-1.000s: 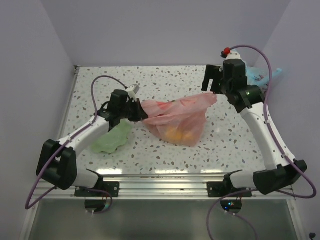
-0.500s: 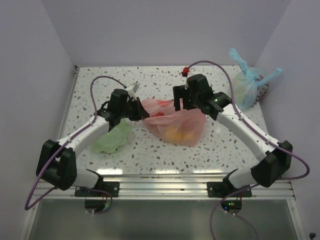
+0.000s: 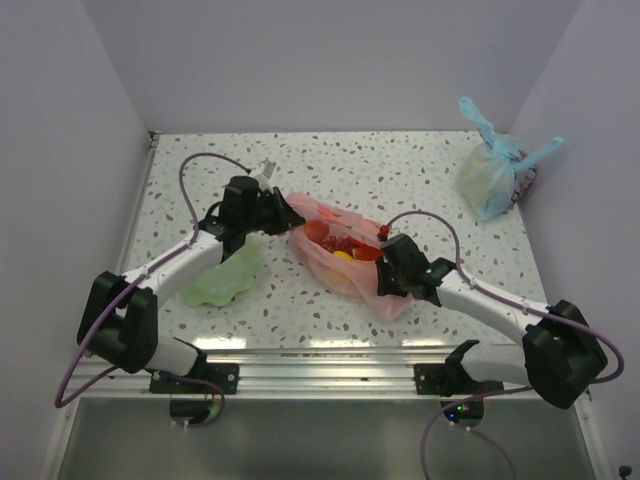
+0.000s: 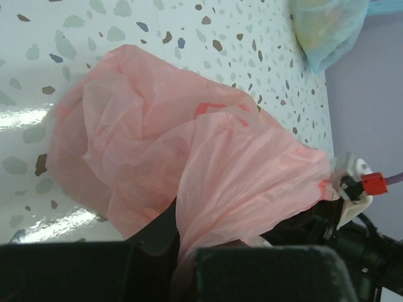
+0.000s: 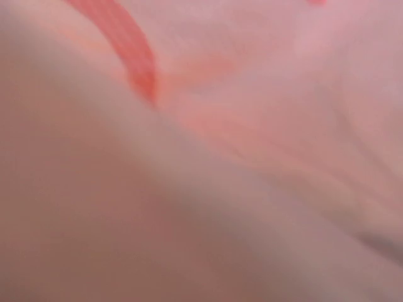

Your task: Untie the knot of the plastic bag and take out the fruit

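Observation:
The pink plastic bag point(image 3: 350, 283) lies mid-table with its mouth spread upward. Red and yellow fruit point(image 3: 338, 243) shows inside. The knot is out of view. My left gripper point(image 3: 283, 218) is shut on the bag's left edge. In the left wrist view, pink film point(image 4: 157, 138) runs down between that gripper's point(image 4: 182, 251) dark fingers. My right gripper point(image 3: 382, 268) is low at the bag's near right rim, pushed into the plastic, so its jaws are hidden. The right wrist view shows only blurred pink film point(image 5: 252, 94) with a red print.
A crumpled green sheet point(image 3: 222, 280) lies under my left forearm. A tied light blue bag point(image 3: 490, 175) stands at the far right against the wall and also shows in the left wrist view as a blue bag point(image 4: 327, 28). Walls close the table's left, back and right sides.
My right arm swung from above the bag's far right edge down to its near right rim. The bag's mouth now gapes and fruit shows. My left gripper kept its hold.

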`<state>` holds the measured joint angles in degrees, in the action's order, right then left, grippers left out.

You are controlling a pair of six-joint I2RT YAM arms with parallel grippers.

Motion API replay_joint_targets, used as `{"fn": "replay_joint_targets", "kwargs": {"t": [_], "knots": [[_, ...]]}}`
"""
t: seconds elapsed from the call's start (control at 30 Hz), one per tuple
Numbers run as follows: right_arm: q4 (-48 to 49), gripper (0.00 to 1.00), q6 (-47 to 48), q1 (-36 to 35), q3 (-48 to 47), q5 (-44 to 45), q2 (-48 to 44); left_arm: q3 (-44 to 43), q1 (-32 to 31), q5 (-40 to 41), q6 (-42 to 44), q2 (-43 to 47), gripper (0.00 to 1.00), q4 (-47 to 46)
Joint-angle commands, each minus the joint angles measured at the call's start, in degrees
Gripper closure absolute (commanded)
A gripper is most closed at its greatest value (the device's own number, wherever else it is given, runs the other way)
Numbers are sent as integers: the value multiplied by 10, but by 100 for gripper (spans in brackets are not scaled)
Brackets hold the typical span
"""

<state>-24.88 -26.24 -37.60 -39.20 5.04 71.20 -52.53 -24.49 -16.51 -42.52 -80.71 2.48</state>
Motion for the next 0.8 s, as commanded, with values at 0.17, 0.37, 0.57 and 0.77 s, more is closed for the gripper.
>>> {"fn": "replay_joint_targets", "kwargs": {"t": [0.17, 0.37, 0.57, 0.77], "knots": [[93, 78, -51, -4, 79, -31, -18, 8, 15, -43, -96, -71, 100, -134], [9, 48, -4, -5, 7, -29, -98, -55, 16, -28, 10, -67, 63, -53], [-74, 26, 43, -5, -122, -48, -105, -93, 16, 34, 106, -5, 11, 54], [-126, 25, 87, -5, -227, -85, -69, -105, 16, 49, 175, 55, 0, 107]]}}
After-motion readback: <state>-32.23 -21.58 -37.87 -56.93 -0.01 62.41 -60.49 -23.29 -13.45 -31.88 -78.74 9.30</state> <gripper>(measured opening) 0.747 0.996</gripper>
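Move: The pink bag's middle, holding the fruit, lies about 14 cm right of the left hand, 2 cm back and 12 below. From the right hand, low at the bag's right side, it is roughly 10 cm ahead, 10 left and a touch lower. The watermelon slice is some 11 cm ahead and 5 left of the right hand. The green bowl lies about 20 cm left of the left hand, 3 back and 15 below. The left fingers, still pinching the bag's left rim, carry it some 3 cm down, with a little forward and right, then open wide, let it go and rise about 7 cm. The right hand presses on down 2 to 3 cm at the bag's right side, opens wider, comes free and climbs about 17 cm, going a little forward and left as its fingers tip up. ##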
